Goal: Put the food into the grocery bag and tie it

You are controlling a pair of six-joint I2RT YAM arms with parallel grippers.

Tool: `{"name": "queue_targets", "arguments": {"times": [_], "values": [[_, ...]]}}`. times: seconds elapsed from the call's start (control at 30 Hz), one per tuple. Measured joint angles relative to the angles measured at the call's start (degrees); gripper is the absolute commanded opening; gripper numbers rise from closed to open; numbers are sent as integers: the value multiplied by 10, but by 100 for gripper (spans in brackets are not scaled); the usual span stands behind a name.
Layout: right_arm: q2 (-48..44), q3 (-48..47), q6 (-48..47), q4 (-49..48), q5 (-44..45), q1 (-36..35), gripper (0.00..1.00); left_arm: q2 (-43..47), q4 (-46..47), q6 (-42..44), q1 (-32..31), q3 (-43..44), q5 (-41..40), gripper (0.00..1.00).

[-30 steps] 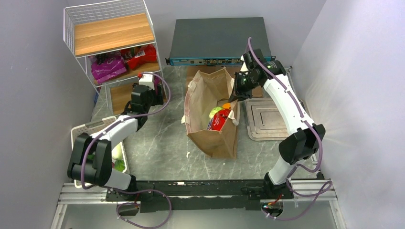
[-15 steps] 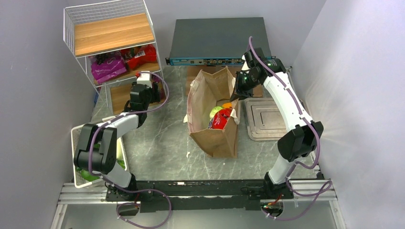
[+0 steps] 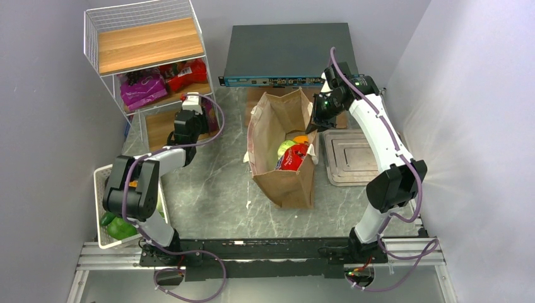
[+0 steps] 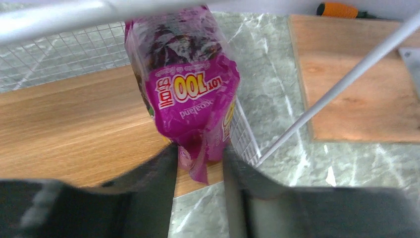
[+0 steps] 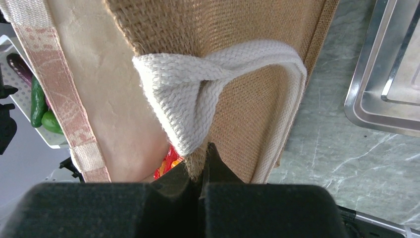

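Observation:
The tan grocery bag [image 3: 281, 180] stands open mid-table. Inside it lie a red packet [image 3: 291, 158], the pale-green cabbage [image 3: 284, 148] and an orange piece [image 3: 301, 139]. My right gripper [image 3: 313, 123] is shut on the bag's right rim [image 5: 237, 29], just below the cream handle [image 5: 198, 84]. My left gripper [image 3: 189, 107] reaches into the wire shelf. Its jaws [image 4: 199, 153] stand partly open on either side of the crimped end of the purple packet [image 4: 190, 94], which lies on the wooden shelf board [image 4: 74, 119]. More red packets [image 3: 186, 74] sit on the shelf above.
The wire shelf [image 3: 145, 38] stands at the back left, and one of its rods [image 4: 341, 84] crosses close to my left fingers. A white basket [image 3: 104, 183] with green vegetables [image 3: 117, 227] is at the left edge. A metal tray [image 3: 353, 158] lies right of the bag. A dark box [image 3: 287, 53] is behind.
My left arm has pushed further toward the shelf and its jaws have narrowed around the purple packet's end. The right gripper has shifted slightly back, still holding the bag's rim.

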State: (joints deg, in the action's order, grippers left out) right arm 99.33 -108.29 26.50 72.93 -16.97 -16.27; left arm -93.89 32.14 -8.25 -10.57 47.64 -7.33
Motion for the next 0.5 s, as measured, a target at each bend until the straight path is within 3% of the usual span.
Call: {"name": "queue_targets", "arguments": {"times": [0.07, 0.33, 0.5], "values": [[0, -2, 0, 3, 0, 0, 0, -5, 4, -2, 1, 5, 0, 1], [0, -10, -2, 10, 5, 1, 0, -6, -1, -6, 3, 12, 1, 0], [0, -10, 0, 10, 4, 1, 0, 39, -26, -11, 3, -9, 2, 0]]}}
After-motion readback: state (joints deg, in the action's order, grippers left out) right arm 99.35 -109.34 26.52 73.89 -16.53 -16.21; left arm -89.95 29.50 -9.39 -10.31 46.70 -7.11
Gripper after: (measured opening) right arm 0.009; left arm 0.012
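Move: The purple snack bag stands at the right end of the lower shelf, its crimped top between the left hand's open fingers and its middle about 7 cm ahead and 4 cm below. The red snack bag is some 11 cm ahead, 4 cm left and 12 cm higher; bare shelf board lies about 14 cm left, 2 cm back and 12 cm below; the grocery bag is 25 cm right, 9 cm back. From the right hand the snack bag is 33 cm left, 8 cm ahead and 14 cm lower. The left hand eases barely half a centimetre farther in and its half-open fingers snap shut on the crimped top of the purple snack bag, pinching it. Then, with hardly any turn of the wrist, it starts drawing back out of the shelf about 1.5 cm, rising roughly 1 cm, still gripping that end, while the right hand stays put with its shut fingers keeping hold of the grocery bag's right rim by the white handle. ##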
